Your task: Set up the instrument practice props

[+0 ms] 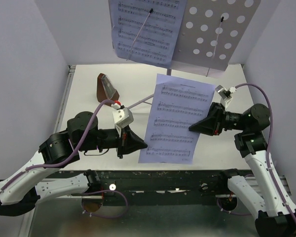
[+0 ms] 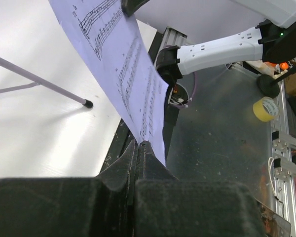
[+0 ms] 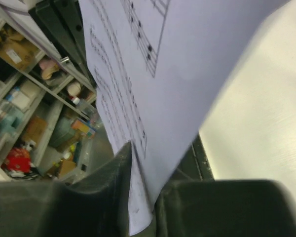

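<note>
A pale lilac perforated music stand (image 1: pixel 217 34) stands at the back, with one lavender sheet-music page (image 1: pixel 145 32) resting on its left half. Its thin tripod leg (image 1: pixel 138 103) runs across the table. The brown pyramid metronome (image 1: pixel 107 89) stands at the back left. A second sheet-music page (image 1: pixel 175 118) hangs in the air between the arms. My left gripper (image 1: pixel 143 145) (image 2: pixel 140 145) is shut on that page's lower left edge. My right gripper (image 1: pixel 193 128) (image 3: pixel 143 173) straddles the page's right edge, its jaws still apart with the paper between them.
White walls close in the table (image 1: pixel 89 163) on both sides and at the back. A black metal rail (image 1: pixel 163 177) runs along the near edge. A yellow tape roll (image 2: pixel 265 108) lies below the table level, and cluttered shelves (image 3: pixel 34 98) stand beyond.
</note>
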Robot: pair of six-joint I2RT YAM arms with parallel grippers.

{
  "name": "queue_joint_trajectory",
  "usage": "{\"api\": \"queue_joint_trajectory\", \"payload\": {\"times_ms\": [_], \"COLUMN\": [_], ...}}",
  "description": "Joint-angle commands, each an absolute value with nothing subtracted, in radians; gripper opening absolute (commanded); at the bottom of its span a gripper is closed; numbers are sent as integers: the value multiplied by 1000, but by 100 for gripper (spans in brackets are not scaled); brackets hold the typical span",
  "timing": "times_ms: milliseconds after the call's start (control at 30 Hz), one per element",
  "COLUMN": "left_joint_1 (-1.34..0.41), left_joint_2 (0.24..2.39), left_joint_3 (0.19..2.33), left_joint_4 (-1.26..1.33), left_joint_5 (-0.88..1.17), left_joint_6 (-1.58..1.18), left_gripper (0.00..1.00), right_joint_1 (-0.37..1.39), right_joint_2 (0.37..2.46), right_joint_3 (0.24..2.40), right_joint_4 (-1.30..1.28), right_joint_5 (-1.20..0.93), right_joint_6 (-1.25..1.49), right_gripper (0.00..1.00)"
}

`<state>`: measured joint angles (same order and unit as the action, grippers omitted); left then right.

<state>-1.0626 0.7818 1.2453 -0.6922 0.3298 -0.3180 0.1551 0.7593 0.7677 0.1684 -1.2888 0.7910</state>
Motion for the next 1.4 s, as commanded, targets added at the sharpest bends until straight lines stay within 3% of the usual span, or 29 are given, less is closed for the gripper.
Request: {"api": "queue_joint_trajectory", "payload": {"times_ms": [0, 33, 167, 367, 467, 700, 867, 1067, 1200, 1367], "left_joint_1": [-1069, -1069, -1069, -1069, -1068, -1066, -1065, -1057, -1057, -1052], "left_joint_2": [773, 775, 776, 781, 842, 1231, 1425, 1470, 1494, 1543], "left_joint_3": [1239, 1242, 1268, 1382, 1510, 2046, 2324, 2313, 2309, 2361], "left_joint_4": [-637, -632, -623, -630, -672, -917, -985, -899, -848, -786], "left_joint_5": [337, 333, 267, 115, 52, -18, -2, 161, 227, 239], "left_joint_6": [-314, -314, -304, -264, -207, -97, -23, 81, 121, 126], "left_gripper": [0, 0, 0, 71, 83, 85, 85, 88, 90, 92], "right_joint_1": [147, 140, 121, 109, 95, 12, 8, 8, -20, -49], "right_joint_2": [742, 739, 730, 807, 850, 997, 1000, 921, 852, 790], "right_joint_3": [825, 837, 990, 1505, 1733, 2133, 2217, 2152, 2051, 1991], "right_joint_4": [305, 299, 81, -798, -926, -1020, -1057, -1089, -1144, -1149], "right_joint_5": [-1318, -1315, -1322, -1189, -1001, -609, -352, -204, -314, -297], "right_joint_6": [951, 950, 791, 131, 45, 63, -20, -129, -152, -149], "right_gripper": [9, 1, 0, 0, 0, 0, 0, 0, 0, 0]}}
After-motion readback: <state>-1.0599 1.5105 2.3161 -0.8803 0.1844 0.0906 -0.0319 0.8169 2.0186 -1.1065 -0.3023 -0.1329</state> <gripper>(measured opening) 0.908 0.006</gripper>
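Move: The loose music sheet's middle lies some 6 cm left of the right hand, 3 cm ahead and barely above, its right edge between the still-parted fingers. From the left hand, already pinching its near left part, that middle is about 11 cm right, 9 ahead and 3 up. The stand's bare half is roughly 26 cm ahead of the right hand, 8 right and 14 higher; the mounted sheet is 26 ahead, 16 left, equally high. The right fingers shut on the loose sheet's right edge and lift it about 25 cm, drawing back a little at first, then swing it some 16 cm to the right and sink slightly, while the wrist turns about 65 degrees clockwise so that the fingers go from pointing left to pointing forward. Once that grip is made, the left fingers open wide and let go, and the left hand rises, then travels about 10 cm forward and 9 cm right towards the stand, fingers staying open. ##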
